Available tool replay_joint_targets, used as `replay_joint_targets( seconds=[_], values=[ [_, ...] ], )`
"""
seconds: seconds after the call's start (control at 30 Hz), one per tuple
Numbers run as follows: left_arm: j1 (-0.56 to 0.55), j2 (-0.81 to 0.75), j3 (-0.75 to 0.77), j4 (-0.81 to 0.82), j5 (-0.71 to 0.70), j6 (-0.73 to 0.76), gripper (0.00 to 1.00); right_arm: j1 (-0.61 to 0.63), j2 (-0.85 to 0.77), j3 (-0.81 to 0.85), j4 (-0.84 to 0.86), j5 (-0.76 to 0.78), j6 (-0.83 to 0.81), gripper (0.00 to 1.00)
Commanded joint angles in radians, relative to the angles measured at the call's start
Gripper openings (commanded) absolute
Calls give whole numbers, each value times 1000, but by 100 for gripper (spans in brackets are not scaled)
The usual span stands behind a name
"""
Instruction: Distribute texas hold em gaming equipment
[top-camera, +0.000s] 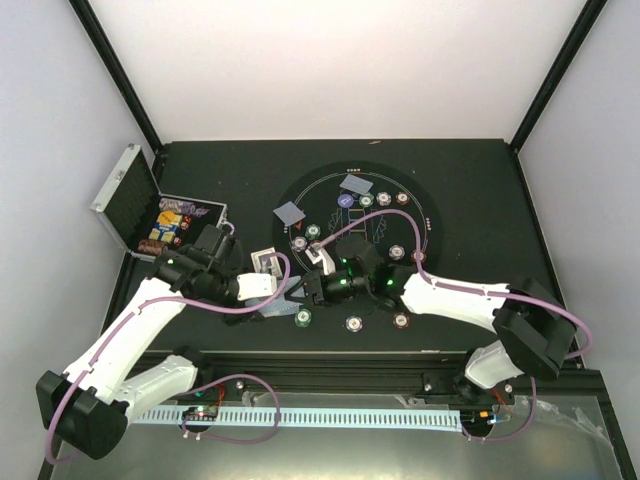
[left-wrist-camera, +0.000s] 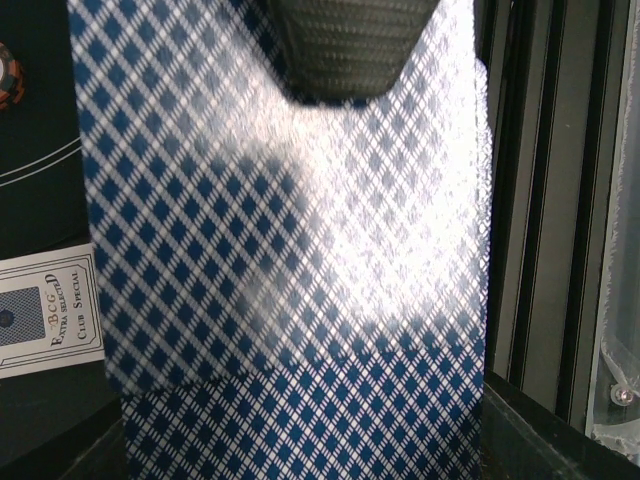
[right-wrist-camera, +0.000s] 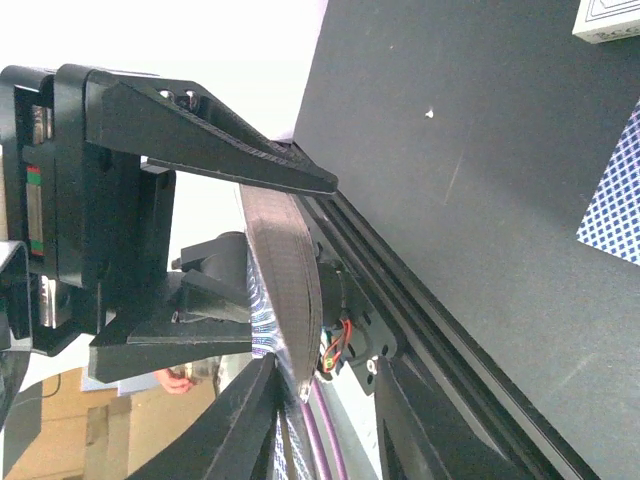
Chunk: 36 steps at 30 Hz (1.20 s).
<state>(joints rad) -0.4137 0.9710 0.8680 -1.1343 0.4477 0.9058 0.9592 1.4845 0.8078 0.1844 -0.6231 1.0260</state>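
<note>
My left gripper (top-camera: 272, 290) is shut on a deck of blue-checked playing cards (left-wrist-camera: 290, 300) that fills the left wrist view. The right wrist view shows the deck (right-wrist-camera: 287, 270) edge-on between the left gripper's fingers (right-wrist-camera: 220, 150). My right gripper (right-wrist-camera: 325, 370) straddles the deck's lower corner, jaws apart; its left finger touches the outermost card and a gap remains on the other side. Its ribbed pad (left-wrist-camera: 350, 45) overlaps the deck's far edge. Striped poker chips (top-camera: 353, 324) lie around the round mat (top-camera: 296, 186). Two single cards (top-camera: 289, 212) lie face down at the mat's far side.
An open silver case (top-camera: 128, 190) with chips inside stands at the left. A white card box (top-camera: 263, 262) lies beside the left gripper. The table's near rail (right-wrist-camera: 440, 330) runs below both grippers. A loose card (right-wrist-camera: 615, 200) lies on the black surface.
</note>
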Motion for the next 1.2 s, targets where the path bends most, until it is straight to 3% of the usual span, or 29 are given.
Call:
replay_joint_targets(
  seconds=[0.0, 0.6, 0.93, 1.17],
  values=[
    [-3, -2, 39, 5, 18, -2, 1, -14, -41, -4, -69, 42, -35, 27],
    [-4, -3, 37, 4, 8, -7, 1, -92, -158, -37, -185, 58, -95, 9],
    [-4, -4, 39, -1, 2, -7, 2, -340, -264, -105, -307, 5, -197, 2],
    [-4, -6, 43, -11, -5, -8, 2, -522, -135, -52, -440, 39, -372, 1]
  ],
)
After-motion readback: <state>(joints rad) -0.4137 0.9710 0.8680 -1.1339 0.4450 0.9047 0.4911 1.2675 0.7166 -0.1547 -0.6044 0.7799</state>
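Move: The top card of the deck, already slid partly off it, lies at the right hand's fingertips, its middle about 3 cm left, 1 cm back and 1 cm below. On the table some 14 cm below this hand, the green chips stand about 4 cm back and 1 cm right, the card box 8 cm left and 9 cm ahead, and the right-side player's chips some 23 cm right and 12 cm ahead. From the left hand, that top card lies about 7 cm right, level fore and aft, 1 cm higher. The top card is drawn off the deck, which the left hand holds still: the right fingers shut on its right end while easing about 2 cm right and a little up. Then the right hand speeds away, reaching some 15 cm right and 10 cm forward in all, towards the right-side chips, turning about 20 degrees clockwise and starting to sink. ##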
